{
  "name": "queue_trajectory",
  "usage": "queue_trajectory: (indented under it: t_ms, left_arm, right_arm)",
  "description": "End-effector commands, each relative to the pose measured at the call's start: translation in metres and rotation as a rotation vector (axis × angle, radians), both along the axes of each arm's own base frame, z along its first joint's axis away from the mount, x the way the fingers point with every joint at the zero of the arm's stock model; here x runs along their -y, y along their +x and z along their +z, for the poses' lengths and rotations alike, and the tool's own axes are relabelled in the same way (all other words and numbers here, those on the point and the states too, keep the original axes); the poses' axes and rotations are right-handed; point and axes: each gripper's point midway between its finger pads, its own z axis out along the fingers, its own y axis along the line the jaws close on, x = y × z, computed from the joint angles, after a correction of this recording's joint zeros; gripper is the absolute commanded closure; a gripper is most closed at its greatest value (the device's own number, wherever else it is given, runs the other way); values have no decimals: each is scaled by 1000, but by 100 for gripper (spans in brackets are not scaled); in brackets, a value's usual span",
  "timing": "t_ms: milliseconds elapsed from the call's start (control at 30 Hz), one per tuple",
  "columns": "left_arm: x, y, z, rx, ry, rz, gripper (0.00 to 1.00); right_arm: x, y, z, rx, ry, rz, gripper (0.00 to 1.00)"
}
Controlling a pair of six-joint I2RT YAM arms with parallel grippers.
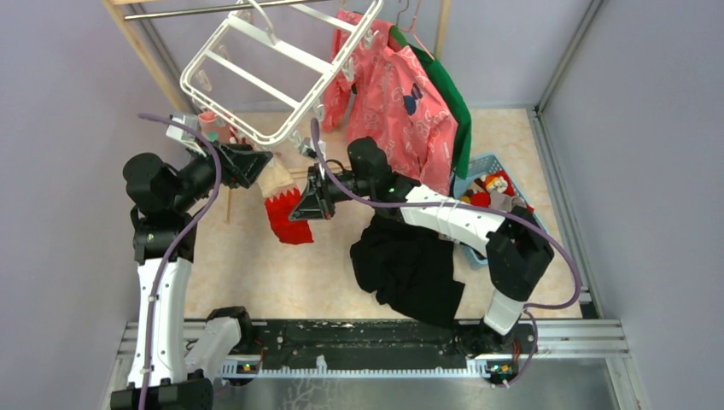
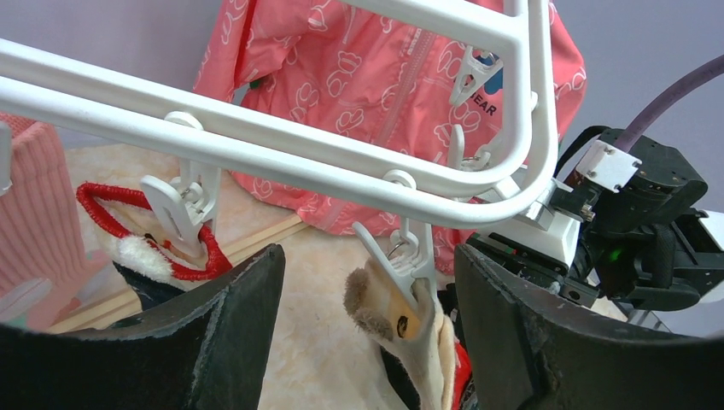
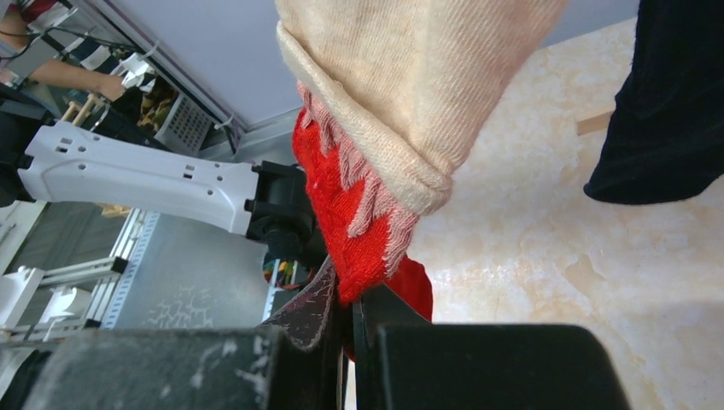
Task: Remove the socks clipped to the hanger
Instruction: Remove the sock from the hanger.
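Observation:
The white hanger [image 1: 273,60] tilts from the rail at the back, its frame [image 2: 256,145] crossing the left wrist view. A red and cream sock [image 1: 286,218] hangs from a clip [image 2: 397,265] by its cream cuff [image 2: 401,320]. My left gripper [image 2: 369,256] is open, its jaws standing either side of that clip and cuff without touching. My right gripper [image 3: 350,303] is shut on the sock's red lower end [image 3: 359,248], just below the cream part [image 3: 410,77]. A red-trimmed sock [image 2: 128,231] and a pink sock [image 2: 34,196] hang clipped further left.
A pink printed shirt [image 1: 401,102] and a green garment [image 1: 448,94] hang to the right of the hanger. A black cloth heap [image 1: 410,265] lies under my right arm. A blue basket [image 1: 495,171] holding socks sits at the right. A wooden post [image 1: 145,60] stands back left.

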Motion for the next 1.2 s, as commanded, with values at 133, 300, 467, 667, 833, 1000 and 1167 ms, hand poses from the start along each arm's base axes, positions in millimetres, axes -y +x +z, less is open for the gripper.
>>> queue_trajectory:
  t_ms: [133, 300, 467, 667, 833, 1000, 1167]
  left_arm:
    - [-1, 4, 7, 26, 5, 12, 23]
    - [-1, 9, 8, 25, 6, 23, 27]
    - [-2, 14, 9, 21, 7, 35, 31]
    - [-1, 15, 12, 19, 0, 32, 35]
    - [-2, 14, 11, 24, 5, 37, 41]
    - [-2, 13, 11, 29, 11, 35, 54]
    - [-1, 11, 11, 41, 19, 27, 72]
  right_arm:
    - [-16, -1, 26, 45, 32, -21, 100]
    - [-20, -3, 25, 34, 18, -21, 100]
    - [-22, -2, 23, 31, 9, -24, 100]
    - [-22, 0, 19, 34, -2, -30, 100]
    - [-21, 1, 17, 40, -7, -33, 100]
    - [-20, 0, 15, 45, -9, -33, 100]
    - [-18, 1, 10, 64, -18, -42, 100]
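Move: The clip holding the cream-and-red sock is almost between my open left fingers: some 2 cm ahead, 3 cm to the right and 1 cm below. The red-trimmed sock's cuff hangs about 8 cm ahead and 4 cm left of that hand, an empty clip about 5 cm ahead and 9 cm right. From my right hand, already pinching the sock's red part, the holding clip is roughly 11 cm ahead, 4 cm left and 12 cm up. I ease my left hand about 1.5 cm forward and 1 cm down onto the clip, then close its fingers from wide open to roughly a third, so they take the clip from both sides. My right hand keeps its shut pinch on the sock and drifts about 1.5 cm left, rising a touch, then sinking about 1 cm. ##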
